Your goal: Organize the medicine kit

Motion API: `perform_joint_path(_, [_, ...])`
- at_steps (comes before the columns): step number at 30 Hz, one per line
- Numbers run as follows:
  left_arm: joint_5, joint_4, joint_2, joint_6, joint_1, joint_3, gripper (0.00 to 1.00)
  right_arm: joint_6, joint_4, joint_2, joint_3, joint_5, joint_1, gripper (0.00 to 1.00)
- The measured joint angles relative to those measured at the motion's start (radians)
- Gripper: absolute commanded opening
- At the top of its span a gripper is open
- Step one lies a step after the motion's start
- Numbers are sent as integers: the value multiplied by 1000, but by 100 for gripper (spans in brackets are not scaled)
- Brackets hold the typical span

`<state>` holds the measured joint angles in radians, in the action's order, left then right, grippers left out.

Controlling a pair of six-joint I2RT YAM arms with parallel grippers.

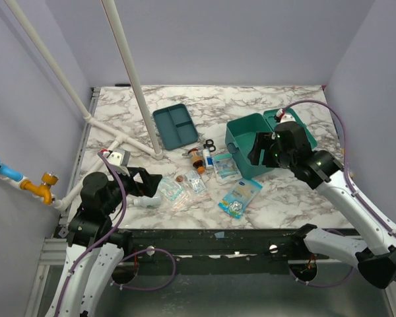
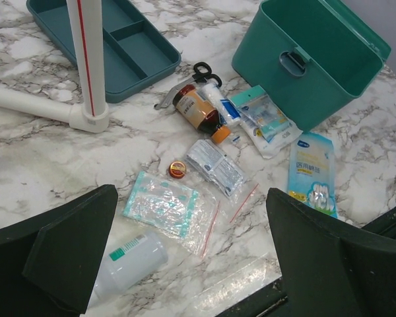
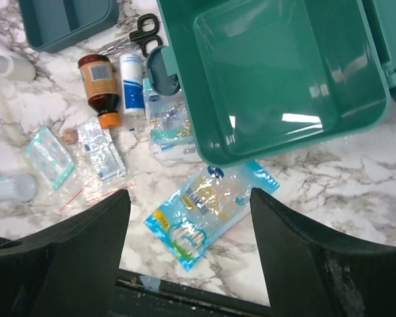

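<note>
The medicine kit [image 1: 241,135] is a deep teal box standing at the right of the marble table with its lid [image 1: 302,129] swung back. Its inside [image 3: 277,72] shows nothing in it. My right gripper [image 3: 191,254] hangs open above the kit's near wall, over a blue pouch [image 3: 204,205], holding nothing. Loose supplies lie to the left of the kit: a brown bottle [image 2: 197,109], scissors [image 2: 199,71], a gauze packet [image 2: 264,119], a foil-strip bag [image 2: 216,166], a bubble bag [image 2: 165,205] and a white bottle [image 2: 129,261]. My left gripper [image 2: 198,264] is open above the white bottle.
A shallow teal divided tray [image 1: 175,125] lies at the back centre. A white pipe frame [image 1: 138,86] rises beside the tray, with a foot [image 2: 26,102] lying along the table. A small red tin [image 2: 177,169] sits among the bags. The table's front edge is nearer to me than both grippers.
</note>
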<state>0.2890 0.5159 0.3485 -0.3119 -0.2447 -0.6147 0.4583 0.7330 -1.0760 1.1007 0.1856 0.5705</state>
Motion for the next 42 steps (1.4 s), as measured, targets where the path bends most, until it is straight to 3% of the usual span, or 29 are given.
perform_joint_path(9, [-65, 3, -30, -22, -1, 0, 99, 190, 107, 103, -44, -13, 0, 77])
perform_joint_path(18, [-86, 3, -39, -30, -10, 8, 99, 356, 131, 174, -262, -70, 0, 75])
perform_joint_path(26, [-91, 2, -47, -30, -16, 17, 99, 497, 54, 226, -459, -124, 0, 71])
perform_joint_path(42, [-95, 2, -47, -30, -35, 17, 99, 697, -192, 159, -633, -129, 59, 71])
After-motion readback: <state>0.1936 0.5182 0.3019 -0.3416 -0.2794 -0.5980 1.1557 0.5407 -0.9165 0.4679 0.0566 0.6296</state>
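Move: The cotton swab bag lies about 21 cm below my open right hand, some 5 cm back and 4 cm to its left. The green box stands just beyond the bag, its middle about 10 cm ahead of my right hand and level with it sideways; the gauze packet is roughly 5 cm ahead and 9 cm left. From my left hand the swab bag is about 29 cm to the right and 2 cm ahead. Already clear of the green box, my right hand draws back some 9 cm and sinks about 17 cm towards the cotton swab bag. The backward travel ends first, and I finish almost straight down beside the bag's right edge. On the way I tip the fingers steeply down by some 25 degrees, turn the hand clockwise and raise its left side, keeping the fingers open. ##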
